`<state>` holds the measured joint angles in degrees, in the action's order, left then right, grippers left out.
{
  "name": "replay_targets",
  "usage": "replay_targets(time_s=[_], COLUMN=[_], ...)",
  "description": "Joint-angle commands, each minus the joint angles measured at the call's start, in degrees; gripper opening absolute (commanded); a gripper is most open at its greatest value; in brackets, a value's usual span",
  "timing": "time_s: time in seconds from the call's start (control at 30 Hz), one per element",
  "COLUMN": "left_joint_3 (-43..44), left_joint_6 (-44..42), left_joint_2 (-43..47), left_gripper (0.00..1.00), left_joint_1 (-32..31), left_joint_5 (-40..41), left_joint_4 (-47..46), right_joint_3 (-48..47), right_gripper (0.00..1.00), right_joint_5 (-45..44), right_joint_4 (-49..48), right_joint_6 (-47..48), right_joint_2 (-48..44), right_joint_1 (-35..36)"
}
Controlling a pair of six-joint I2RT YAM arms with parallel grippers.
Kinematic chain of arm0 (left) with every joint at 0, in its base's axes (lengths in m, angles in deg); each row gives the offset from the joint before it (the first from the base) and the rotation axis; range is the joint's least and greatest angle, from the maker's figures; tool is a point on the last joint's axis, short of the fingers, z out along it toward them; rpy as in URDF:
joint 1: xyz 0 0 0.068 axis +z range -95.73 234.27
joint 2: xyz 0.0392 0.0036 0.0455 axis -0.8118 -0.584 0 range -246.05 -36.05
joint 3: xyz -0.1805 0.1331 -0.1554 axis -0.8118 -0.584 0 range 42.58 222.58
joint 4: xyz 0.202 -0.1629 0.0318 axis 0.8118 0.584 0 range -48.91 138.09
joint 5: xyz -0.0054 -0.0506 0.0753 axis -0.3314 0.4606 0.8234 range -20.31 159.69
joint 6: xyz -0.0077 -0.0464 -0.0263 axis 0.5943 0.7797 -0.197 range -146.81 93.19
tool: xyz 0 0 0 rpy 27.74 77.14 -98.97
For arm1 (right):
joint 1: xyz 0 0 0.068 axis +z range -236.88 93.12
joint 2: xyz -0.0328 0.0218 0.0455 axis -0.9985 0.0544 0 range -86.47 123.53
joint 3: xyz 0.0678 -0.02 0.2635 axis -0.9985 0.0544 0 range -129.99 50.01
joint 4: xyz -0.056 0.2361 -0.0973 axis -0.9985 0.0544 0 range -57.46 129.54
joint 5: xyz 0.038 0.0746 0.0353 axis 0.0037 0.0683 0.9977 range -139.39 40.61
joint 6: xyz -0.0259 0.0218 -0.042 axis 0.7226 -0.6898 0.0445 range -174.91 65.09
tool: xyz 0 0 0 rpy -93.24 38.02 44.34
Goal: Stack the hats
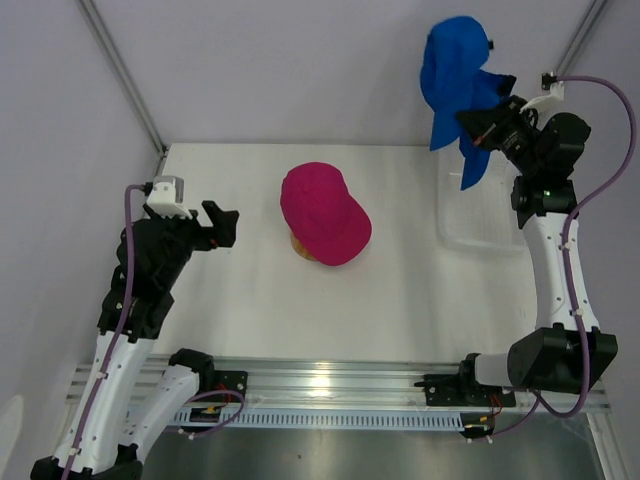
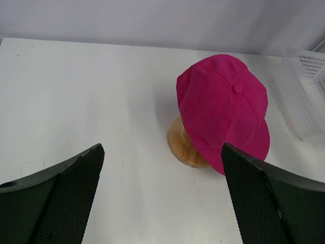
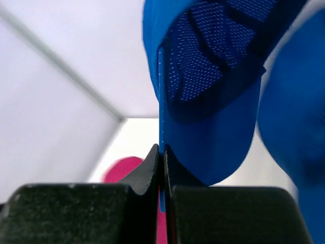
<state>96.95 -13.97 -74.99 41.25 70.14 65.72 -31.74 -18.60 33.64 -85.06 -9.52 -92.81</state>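
A magenta-pink hat [image 1: 325, 212] [image 2: 223, 101] sits on the wooden stand [image 2: 183, 147] at the middle of the table, its brim drooping toward the front right. My right gripper [image 1: 472, 124] [image 3: 163, 152] is raised high at the back right, shut on the edge of a royal blue hat [image 1: 455, 65] [image 3: 208, 117] that hangs in the air over the basket. More blue fabric [image 3: 294, 127] dangles beside it; I cannot tell whether it is a second hat. My left gripper [image 1: 225, 225] [image 2: 162, 147] stands wide open to the left of the pink hat, holding nothing.
A white plastic mesh basket [image 1: 480, 225] [image 2: 304, 96] stands at the table's right side, under the raised blue hat. Walls and slanted frame poles close in the back. A metal rail runs along the near edge by the arm bases.
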Motion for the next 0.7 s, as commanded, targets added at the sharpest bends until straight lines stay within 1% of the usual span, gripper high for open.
replay_targets(time_s=[0.0, 0.03, 0.07, 0.1, 0.13, 0.17, 0.23, 0.27, 0.3, 0.4, 0.43, 0.47, 0.53, 0.6, 0.63, 0.67], left_joint_3=[2.1, 2.2, 2.1, 2.1, 2.0, 2.0, 1.8, 1.9, 2.0, 2.1, 2.1, 2.1, 2.1, 2.1, 2.0, 2.0], left_joint_6=[-1.2, -1.2, -1.2, -1.2, -1.2, -1.2, -1.0, -1.0, -0.8, -0.7, -0.7, -0.7, -0.8, -0.9, -0.9, -0.9], left_joint_2=[0.5, 0.9, 1.1, 1.3, 1.9, 2.1, 2.4, 2.2, 2.1, 1.6, 1.6, 1.6, 1.7, 1.5, 1.5, 1.5], left_gripper=[0.99, 0.99, 0.99, 1.00, 1.00, 0.99, 0.99, 1.00, 0.99, 0.99, 0.99, 1.00, 0.99, 1.00, 0.99, 1.00], left_joint_1=[-0.3, -0.3, -0.3, -0.3, -0.3, -0.3, -0.3, -0.3, -0.3, -0.3, -0.3, -0.3, -0.3, -0.3, -0.3, -0.3], left_joint_5=[0.0, 0.0, 0.0, 0.0, 0.0, 0.0, 0.0, -1.6, -1.9, -3.0, -3.1, -3.0, -2.5, -1.9, -1.8, -1.8], left_joint_4=[-0.5, -0.5, -0.5, -0.5, -0.8, -0.8, -1.0, -0.9, -0.9, -0.8, -0.8, -0.8, -0.7, -0.7, -0.7, -0.7], right_joint_3=[-0.7, -0.7, -0.7, -0.6, 1.1, 2.5, 5.5, 7.6, 8.1, 8.4, 8.5, 8.4, 7.4, 4.4, 3.1, 2.0], right_gripper=[0.00, 0.00, 0.00, 0.00, 0.00, 0.00, 0.00, 0.00, 0.00, 0.00, 0.00, 0.00, 0.00, 0.00, 0.00, 0.00], right_joint_5=[13.5, 11.8, 5.1, 1.6, -1.3, -3.0, 0.0, 4.0, 5.7, 12.8, 14.7, 17.6, 19.6, 22.0, 23.3, 23.6], right_joint_4=[-14.3, -11.7, -8.8, -6.4, -4.9, -5.7, -9.4, -13.9, -15.5, -22.2, -27.1, -29.4, -34.9, -36.0, -35.3, -34.8], right_joint_6=[-12.8, -12.7, -12.1, -9.5, -8.4, -8.0, -11.3, -13.2, -16.0, -20.6, -24.2, -26.1, -31.0, -32.9, -33.6, -33.7], right_joint_2=[1.3, 0.5, -0.2, -0.9, -1.6, -3.0, -3.6, -3.5, -2.8, 0.3, 1.1, 1.9, 4.2, 5.7, 7.2, 7.9], right_joint_1=[0.9, 0.8, 0.6, 0.6, 0.5, -0.2, -1.6, -2.1, -2.5, -1.4, -0.7, 0.2, 3.6, 6.1, 10.1, 11.8])
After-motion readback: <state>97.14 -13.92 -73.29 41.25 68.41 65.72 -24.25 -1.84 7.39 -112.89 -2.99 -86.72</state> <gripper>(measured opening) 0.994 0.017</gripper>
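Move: The shut right hand, high up with a blue hat in its grip, has the pink hats on the wooden stand about 25 cm to its left, some 5 cm back and 25 cm below. The white basket lies about 13 cm to its right, 4 cm ahead and 39 cm down; a second blue hat hangs roughly 7 cm straight under the fingers. From the left hand the pink hats are 11 cm ahead, 18 cm right and 14 cm lower. The right hand keeps its pinch on one blue hat and jogs a couple of centimetres left and up, then back right and down some 3 cm, still high above the basket. From there it sweeps about 9 cm left towards the pink hats on the stand, level, the wrist turning some 25 degrees counter-clockwise while the hand's left side rolls up. ##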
